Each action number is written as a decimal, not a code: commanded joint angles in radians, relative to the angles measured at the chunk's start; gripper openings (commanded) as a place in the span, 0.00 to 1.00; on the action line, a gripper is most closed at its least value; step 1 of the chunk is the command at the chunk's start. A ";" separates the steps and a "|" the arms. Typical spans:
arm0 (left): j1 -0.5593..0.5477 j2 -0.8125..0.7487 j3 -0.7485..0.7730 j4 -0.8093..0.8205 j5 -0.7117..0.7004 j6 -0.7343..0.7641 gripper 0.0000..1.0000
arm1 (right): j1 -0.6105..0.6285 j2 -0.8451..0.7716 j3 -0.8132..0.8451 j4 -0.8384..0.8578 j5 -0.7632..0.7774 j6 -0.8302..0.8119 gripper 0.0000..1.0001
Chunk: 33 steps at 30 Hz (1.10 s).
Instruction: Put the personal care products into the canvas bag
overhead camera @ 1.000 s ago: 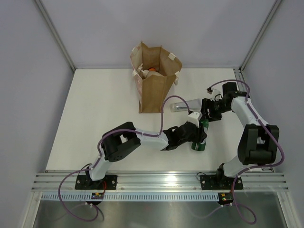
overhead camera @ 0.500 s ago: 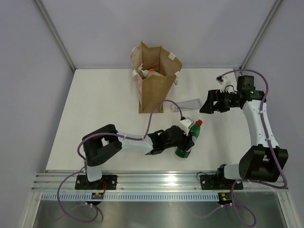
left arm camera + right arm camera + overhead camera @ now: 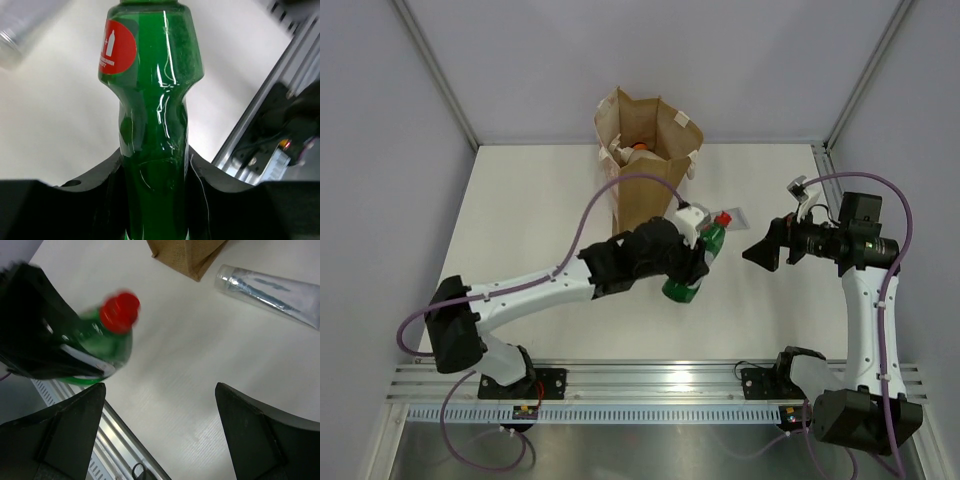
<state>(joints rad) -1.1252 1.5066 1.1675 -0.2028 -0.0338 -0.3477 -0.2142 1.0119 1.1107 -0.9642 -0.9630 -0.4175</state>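
Note:
A dark green bottle (image 3: 688, 268) with a red cap (image 3: 723, 218) hangs tilted above the table, just right of the canvas bag (image 3: 642, 195). My left gripper (image 3: 686, 258) is shut on the bottle's waist (image 3: 152, 125); the black fingers (image 3: 90, 185) press both sides. The bag stands upright and open, with an orange bottle (image 3: 640, 147) and a pale one (image 3: 620, 153) showing inside. A silver tube (image 3: 272, 292) lies on the table beside the bag's corner (image 3: 190, 257). My right gripper (image 3: 761, 250) stands open and empty to the right of the bottle (image 3: 102, 347), its fingers (image 3: 75, 425) wide apart.
An aluminium rail (image 3: 660, 380) runs along the near table edge. Frame posts (image 3: 435, 70) and grey walls close in the back and sides. The left arm's purple cable (image 3: 620, 190) loops in front of the bag.
The right gripper opened wider and rose. The left arm carried the bottle up and towards the bag.

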 commanded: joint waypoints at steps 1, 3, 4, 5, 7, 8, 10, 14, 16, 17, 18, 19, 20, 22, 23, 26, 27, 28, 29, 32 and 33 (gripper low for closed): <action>0.115 -0.135 0.184 0.034 0.031 -0.022 0.00 | -0.011 -0.018 -0.023 0.027 -0.048 -0.030 1.00; 0.187 -0.146 0.234 0.031 0.060 -0.051 0.00 | -0.014 -0.022 -0.031 0.033 -0.056 -0.030 0.99; 0.215 -0.149 0.250 0.036 0.083 -0.065 0.00 | -0.016 -0.029 -0.032 0.033 -0.056 -0.030 1.00; 0.238 -0.149 0.267 0.046 0.087 -0.077 0.00 | -0.016 -0.030 -0.034 0.035 -0.056 -0.032 0.99; 0.307 -0.144 0.314 0.060 0.090 -0.111 0.00 | -0.020 -0.032 -0.032 0.033 -0.065 -0.032 1.00; 0.329 -0.135 0.331 0.086 0.092 -0.137 0.00 | -0.021 -0.033 -0.032 0.028 -0.068 -0.032 0.99; 0.399 -0.109 0.380 0.114 0.077 -0.158 0.00 | -0.024 -0.039 -0.034 0.025 -0.071 -0.033 1.00; 0.507 -0.028 0.469 0.144 0.045 -0.209 0.00 | -0.027 -0.056 -0.040 0.025 -0.083 -0.032 1.00; 0.565 0.010 0.510 0.173 0.038 -0.226 0.00 | -0.027 -0.062 -0.041 0.025 -0.085 -0.032 1.00; 0.580 0.053 0.529 0.180 0.038 -0.238 0.00 | -0.028 -0.062 -0.043 0.024 -0.088 -0.032 1.00; 0.612 0.078 0.549 0.186 0.038 -0.247 0.00 | -0.028 -0.065 -0.043 0.024 -0.091 -0.032 0.99; 0.626 0.102 0.570 0.187 0.038 -0.252 0.00 | -0.028 -0.065 -0.045 0.021 -0.094 -0.033 0.99; 0.634 0.130 0.631 0.180 0.038 -0.248 0.00 | -0.028 -0.067 -0.045 0.019 -0.097 -0.033 0.99; 0.656 0.217 0.745 0.139 -0.001 -0.232 0.00 | -0.028 -0.073 -0.048 0.019 -0.098 -0.035 1.00; 0.666 0.281 0.785 0.123 -0.006 -0.229 0.00 | -0.028 -0.078 -0.048 0.019 -0.102 -0.033 1.00; 0.683 0.369 0.926 0.071 -0.011 -0.215 0.00 | -0.028 -0.081 -0.048 0.016 -0.109 -0.033 1.00; 0.685 0.415 0.948 0.059 -0.011 -0.211 0.00 | -0.028 -0.084 -0.049 0.015 -0.111 -0.033 0.99; 0.686 0.438 0.965 0.056 -0.008 -0.205 0.00 | -0.028 -0.084 -0.049 0.018 -0.112 -0.033 1.00; 0.688 0.455 0.994 0.045 -0.003 -0.197 0.00 | -0.028 -0.082 -0.051 0.018 -0.114 -0.033 0.99; 0.688 0.501 0.992 0.010 0.003 -0.174 0.03 | -0.028 -0.075 -0.051 0.015 -0.125 -0.032 1.00; 0.688 0.510 0.982 -0.013 0.003 -0.168 0.06 | -0.028 -0.072 -0.052 0.018 -0.128 -0.032 1.00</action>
<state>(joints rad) -0.4362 2.0361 2.0735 -0.2977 -0.0334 -0.5415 -0.2367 0.9443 1.0599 -0.9634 -1.0431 -0.4347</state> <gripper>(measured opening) 0.421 0.993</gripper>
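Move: The canvas bag's open mouth, where the green bottle already in the left hand is headed, lies about 35 cm ahead, 8 cm to the left and some 8 cm above that hand. The clear tube lies flat on the table about 28 cm ahead of the left hand, 10 cm to its right and 18 cm lower. From the empty right hand, the bag's mouth is roughly 30 cm ahead and 22 cm to the left, at about its height. The green bottle, still gripped around its body by the left hand, is swept forward some 36 cm and about 13 cm left, climbing nearly 20 cm at first and then sinking about 5 cm as it arrives at the canvas bag's mouth. On the way the wrist swings roughly 45 degrees counter-clockwise; the fingers keep their hold. ##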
